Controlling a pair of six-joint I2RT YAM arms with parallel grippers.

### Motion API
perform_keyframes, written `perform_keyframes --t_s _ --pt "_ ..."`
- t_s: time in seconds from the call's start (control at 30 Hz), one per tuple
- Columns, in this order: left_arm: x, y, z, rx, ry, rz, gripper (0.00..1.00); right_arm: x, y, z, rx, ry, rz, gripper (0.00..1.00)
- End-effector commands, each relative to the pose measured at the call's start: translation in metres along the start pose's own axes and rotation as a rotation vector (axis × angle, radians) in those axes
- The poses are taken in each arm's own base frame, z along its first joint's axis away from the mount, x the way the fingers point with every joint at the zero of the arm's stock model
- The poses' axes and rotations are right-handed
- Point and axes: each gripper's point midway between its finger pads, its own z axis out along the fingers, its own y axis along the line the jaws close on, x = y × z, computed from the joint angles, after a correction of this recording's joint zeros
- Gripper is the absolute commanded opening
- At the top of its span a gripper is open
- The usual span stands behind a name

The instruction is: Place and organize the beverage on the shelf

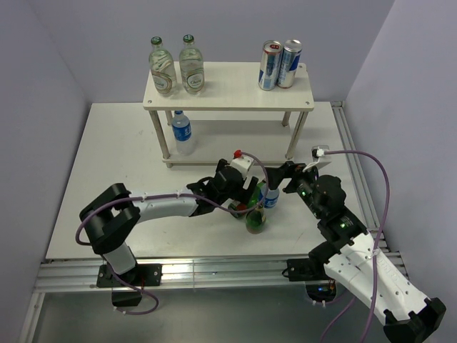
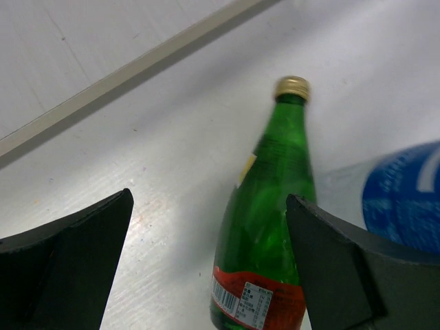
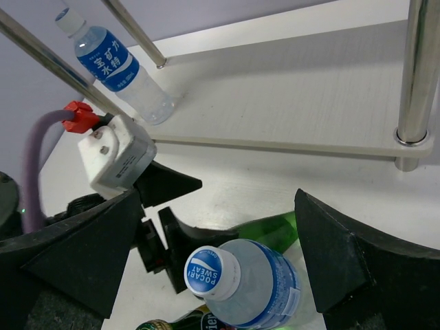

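The shelf (image 1: 228, 89) stands at the back, with two clear glass bottles (image 1: 176, 68) and two cans (image 1: 280, 64) on its top board and a water bottle (image 1: 183, 132) on the lower board (image 3: 289, 103). My left gripper (image 2: 210, 199) is open around a green bottle (image 2: 265, 227) with a gold cap and red label, which sits close to the right finger. My right gripper (image 3: 220, 199) hangs open over a blue-labelled Pocari Sweat bottle (image 3: 240, 282), touching nothing. In the top view both grippers (image 1: 250, 196) (image 1: 284, 175) meet at the bottle cluster (image 1: 260, 211).
A second green bottle (image 3: 185, 322) shows at the bottom edge of the right wrist view, against the Pocari bottle. The shelf's front right leg (image 3: 419, 69) stands just behind the right gripper. The table's metal rail (image 1: 214, 271) runs along the near edge.
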Motion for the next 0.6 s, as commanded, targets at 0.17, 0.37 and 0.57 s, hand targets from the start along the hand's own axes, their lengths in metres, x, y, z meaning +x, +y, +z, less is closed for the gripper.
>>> perform_keyframes --t_s 0.17,0.37,0.57 --pt "-0.008 -0.032 -0.003 0.162 0.039 0.052 0.99 0.0 0.004 0.0 -0.022 -0.01 0.003 1.0" --pt "0.021 -0.045 0.022 0.171 0.17 0.003 0.99 -0.001 0.003 0.0 -0.017 -0.013 0.002 1.0" --pt "0.045 -0.039 0.026 0.111 0.253 -0.022 0.97 -0.001 0.003 0.0 -0.019 -0.014 0.003 1.0"
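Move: Just under the left hand lies the toppled green bottle, cap pointing out and right; its middle is about 4 cm back, 2 cm to the right and 6 cm below. The labelled water bottle stands some 8 cm right and 4 cm back, its middle about level with the hand. A second green bottle stands about 11 cm back and 3 cm right. From the right hand the toppled bottle is about 5 cm left, neither ahead nor back, and 20 cm below. Lowering onto the toppled green bottle, the left hand first eases back a little, then swings about 3 cm right and sinks some 5 cm, its fingers tipping down about 10 degrees more and turning slightly clockwise. The jaws stay wide open and come to stand either side of the bottle's body, the right-hand finger close beside the water bottle. ##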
